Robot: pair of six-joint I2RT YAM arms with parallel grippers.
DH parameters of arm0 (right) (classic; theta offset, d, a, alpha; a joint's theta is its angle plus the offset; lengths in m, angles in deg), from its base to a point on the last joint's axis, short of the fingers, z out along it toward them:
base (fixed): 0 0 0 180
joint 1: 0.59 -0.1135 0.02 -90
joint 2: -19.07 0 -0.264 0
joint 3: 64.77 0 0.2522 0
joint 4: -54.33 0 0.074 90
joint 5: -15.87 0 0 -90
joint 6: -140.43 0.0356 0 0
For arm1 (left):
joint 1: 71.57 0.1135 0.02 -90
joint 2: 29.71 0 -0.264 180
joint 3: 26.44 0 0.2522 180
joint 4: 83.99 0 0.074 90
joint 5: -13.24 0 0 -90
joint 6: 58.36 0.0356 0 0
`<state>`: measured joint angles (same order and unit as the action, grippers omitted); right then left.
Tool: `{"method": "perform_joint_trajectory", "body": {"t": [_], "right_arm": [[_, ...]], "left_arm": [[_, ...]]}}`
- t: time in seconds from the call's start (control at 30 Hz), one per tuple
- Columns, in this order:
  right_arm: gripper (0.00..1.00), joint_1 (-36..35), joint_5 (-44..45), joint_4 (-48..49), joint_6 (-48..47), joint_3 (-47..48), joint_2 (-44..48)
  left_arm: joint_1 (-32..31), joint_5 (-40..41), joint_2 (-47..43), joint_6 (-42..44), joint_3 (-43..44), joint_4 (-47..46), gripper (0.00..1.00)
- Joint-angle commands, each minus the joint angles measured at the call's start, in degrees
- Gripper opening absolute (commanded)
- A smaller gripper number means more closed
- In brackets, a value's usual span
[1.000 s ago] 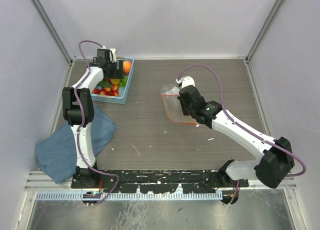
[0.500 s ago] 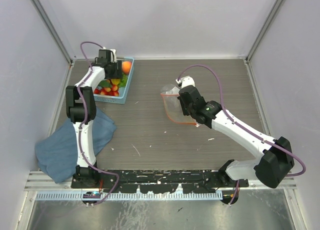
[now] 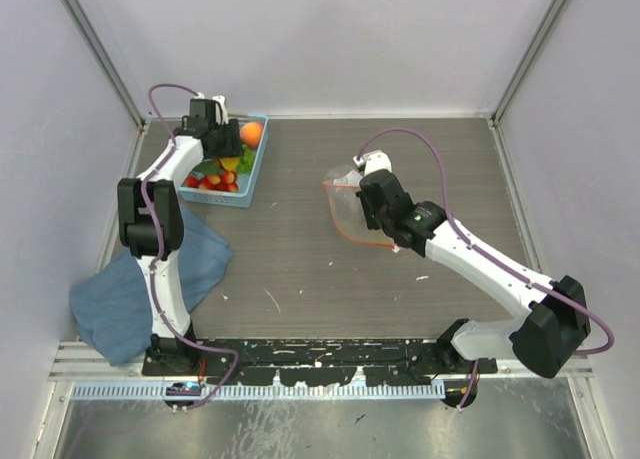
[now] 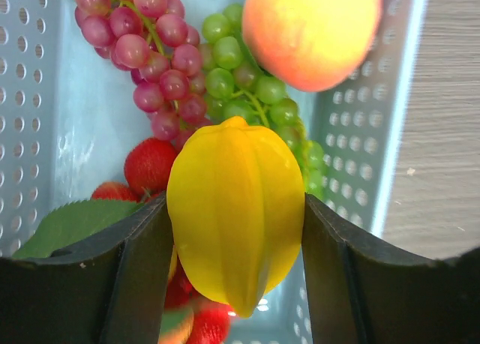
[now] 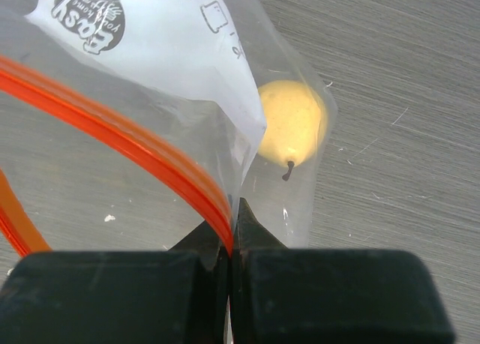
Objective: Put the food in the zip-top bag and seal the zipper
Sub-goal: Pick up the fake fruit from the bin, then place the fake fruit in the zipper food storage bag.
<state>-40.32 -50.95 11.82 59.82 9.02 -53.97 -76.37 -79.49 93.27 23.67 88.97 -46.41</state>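
Note:
My left gripper (image 4: 236, 239) is shut on a yellow ribbed fruit (image 4: 236, 209) and holds it over the light blue basket (image 4: 375, 149). Below it lie purple grapes (image 4: 150, 52), green grapes (image 4: 240, 82), a peach (image 4: 311, 29) and red berries (image 4: 150, 164). In the top view the left gripper (image 3: 222, 139) hangs over the basket (image 3: 246, 195) beside the peach (image 3: 252, 133). My right gripper (image 5: 232, 235) is shut on the zipper (image 5: 135, 145) of the clear zip-top bag (image 5: 172, 52), which holds a small yellow pear-like fruit (image 5: 292, 123). The bag (image 3: 348, 204) lies mid-table with the right gripper (image 3: 368, 211) on it.
A blue cloth (image 3: 140, 284) lies crumpled at the near left by the left arm's base. The basket stands at the far left corner, close to the side wall. Bare wooden tabletop (image 3: 290, 239) lies between basket and bag.
The left arm has shifted a little to the left, with its gripper staying over the basket's far end. The right gripper and the bag have barely moved.

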Motion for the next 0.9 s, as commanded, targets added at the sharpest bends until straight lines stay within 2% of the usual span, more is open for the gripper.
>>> {"method": "perform_joint_trajectory", "body": {"t": [0.0, 0.27, 0.4, 0.7, 0.87], "right_arm": [[0.01, 0.15, 0.46, 1.65, 0.75, 2.97, 2.45], [0.01, 0.17, 0.41, 3.6, 2.3, 3.46, 2.85], [0.01, 0.17, 0.23, 4.85, 3.56, 4.02, 2.66], [0.01, 0.09, -0.27, 7.29, 7.3, 4.4, 1.85], [0.01, 0.09, -0.79, 8.3, 8.63, 4.91, 1.04]], "left_arm": [[0.14, -3.78, -10.58, -4.7, -4.45, -6.89, 0.35], [0.05, -10.06, -20.69, -14.72, -12.7, -10.12, 0.33], [-0.89, -13.19, -28.07, -22.12, -20.1, -14.36, 0.31], [-8.93, -15.21, -41.12, -34.71, -34.75, -23.41, 0.31], [-13.41, -17.08, -46.5, -38.47, -38.94, -25.68, 0.3]]}}
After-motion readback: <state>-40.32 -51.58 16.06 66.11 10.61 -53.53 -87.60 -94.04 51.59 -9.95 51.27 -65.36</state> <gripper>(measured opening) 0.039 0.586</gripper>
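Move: The left hand already grips the ridged yellow fruit inside the bin. The bag's open mouth lies about 23 cm back and 37 cm to its right, at much the same height, with the pear in the bag some 15 cm back, 41 cm right and 7 cm lower. The peach is about 8 cm ahead, 6 cm right and 4 cm below. From the right hand, pinching the zipper edge, the mouth is about 7 cm left and 6 cm below. Keeping its grip on the yellow fruit, the left hand lifts it steeply out of the bin, easing back, then sweeps back and to the right towards the bag while still rising, about 16 cm back, 14 cm right and 15 cm up in all, its fingers swinging some 40 degrees to point rightwards. The right hand keeps the zipper edge pinched shut between its fingers and raises it a couple of centimetres, drifting slightly left and rolling a little so that its left side comes up. ##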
